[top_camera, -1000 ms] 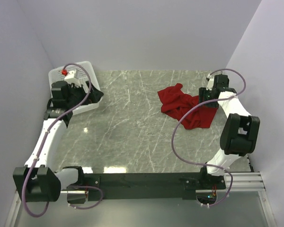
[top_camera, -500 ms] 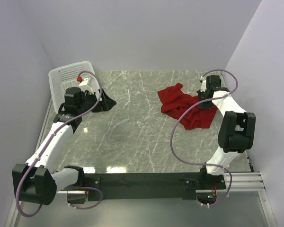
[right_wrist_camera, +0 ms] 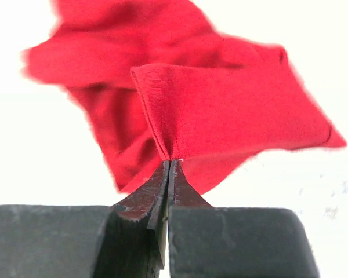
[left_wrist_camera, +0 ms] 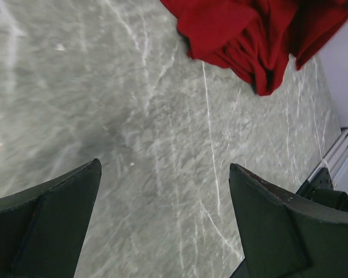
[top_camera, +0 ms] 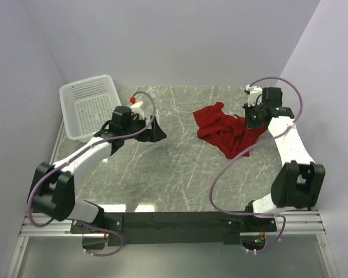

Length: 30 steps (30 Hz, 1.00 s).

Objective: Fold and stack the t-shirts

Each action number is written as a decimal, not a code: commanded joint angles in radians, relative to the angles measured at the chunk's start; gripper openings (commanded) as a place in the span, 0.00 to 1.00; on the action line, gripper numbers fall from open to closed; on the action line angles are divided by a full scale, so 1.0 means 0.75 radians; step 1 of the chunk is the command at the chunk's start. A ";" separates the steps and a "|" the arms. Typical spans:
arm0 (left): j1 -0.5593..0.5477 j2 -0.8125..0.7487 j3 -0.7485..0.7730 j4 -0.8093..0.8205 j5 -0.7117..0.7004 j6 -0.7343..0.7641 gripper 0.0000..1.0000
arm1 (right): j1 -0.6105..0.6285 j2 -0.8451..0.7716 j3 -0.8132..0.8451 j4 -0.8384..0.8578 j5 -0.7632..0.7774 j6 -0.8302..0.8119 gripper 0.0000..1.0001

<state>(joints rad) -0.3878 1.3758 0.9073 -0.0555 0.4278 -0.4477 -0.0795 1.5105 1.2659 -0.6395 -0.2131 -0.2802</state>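
Observation:
A crumpled red t-shirt (top_camera: 220, 130) lies on the marble table, right of centre. My right gripper (top_camera: 250, 119) is at its right edge, shut on a pinched fold of the red fabric. In the right wrist view the t-shirt (right_wrist_camera: 220, 104) fans out from the closed fingertips of that gripper (right_wrist_camera: 170, 162). My left gripper (top_camera: 156, 132) hovers over bare table left of centre, open and holding nothing. In the left wrist view the left gripper (left_wrist_camera: 163, 168) has its jaws wide apart, and the t-shirt (left_wrist_camera: 249, 35) is ahead at the top.
A white mesh basket (top_camera: 90, 107) stands at the back left corner, flat on the table. White walls close in the table on the left, back and right. A metal rail (left_wrist_camera: 336, 156) runs along the near edge.
My left arm has swung out of the basket and rightwards over the table. My right gripper has shut on the shirt's right edge, and the cloth there has pulled up slightly.

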 commanded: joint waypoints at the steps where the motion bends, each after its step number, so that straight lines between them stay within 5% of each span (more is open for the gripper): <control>1: -0.060 0.108 0.115 0.117 0.004 -0.023 0.96 | 0.036 -0.173 0.106 -0.153 -0.386 -0.219 0.00; 9: -0.125 0.182 0.195 0.197 0.059 0.157 0.95 | 0.255 -0.304 0.476 -0.454 -0.697 -0.434 0.00; 20: -0.127 0.004 0.169 0.389 0.244 0.329 0.96 | 0.343 -0.216 1.038 -0.426 -0.986 -0.228 0.00; 30: -0.188 -0.137 0.146 0.614 0.403 0.155 0.98 | 0.415 -0.247 0.906 -0.068 -0.706 0.216 0.00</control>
<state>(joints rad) -0.4953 1.3239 1.0100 0.2699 0.6556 -0.2810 0.2104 1.3342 1.9930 -0.8169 -0.8188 -0.2615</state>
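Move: The right gripper is shut on a fold of the red t-shirt, just clear of the table; the crumpled body of the shirt lies some 8 cm to its left, roughly 1 cm nearer and about 8 cm below. The open left gripper hovers about 33 cm to the left of the right one, some 4 cm nearer and at about its height. From the left gripper, the t-shirt's body is some 25 cm to the right, 1 cm ahead and 8 cm lower. Keep the right gripper shut on the t-shirt and hoist the fold steeply, about 34 cm up, swinging it left and back towards the left hand, while the wrist turns counter-clockwise and tips up so the fingers point left. Bring the open left gripper about 5 cm right, dipping slightly, then raise it some 15 cm, tilting its fingers up and clockwise towards the lifted shirt. ##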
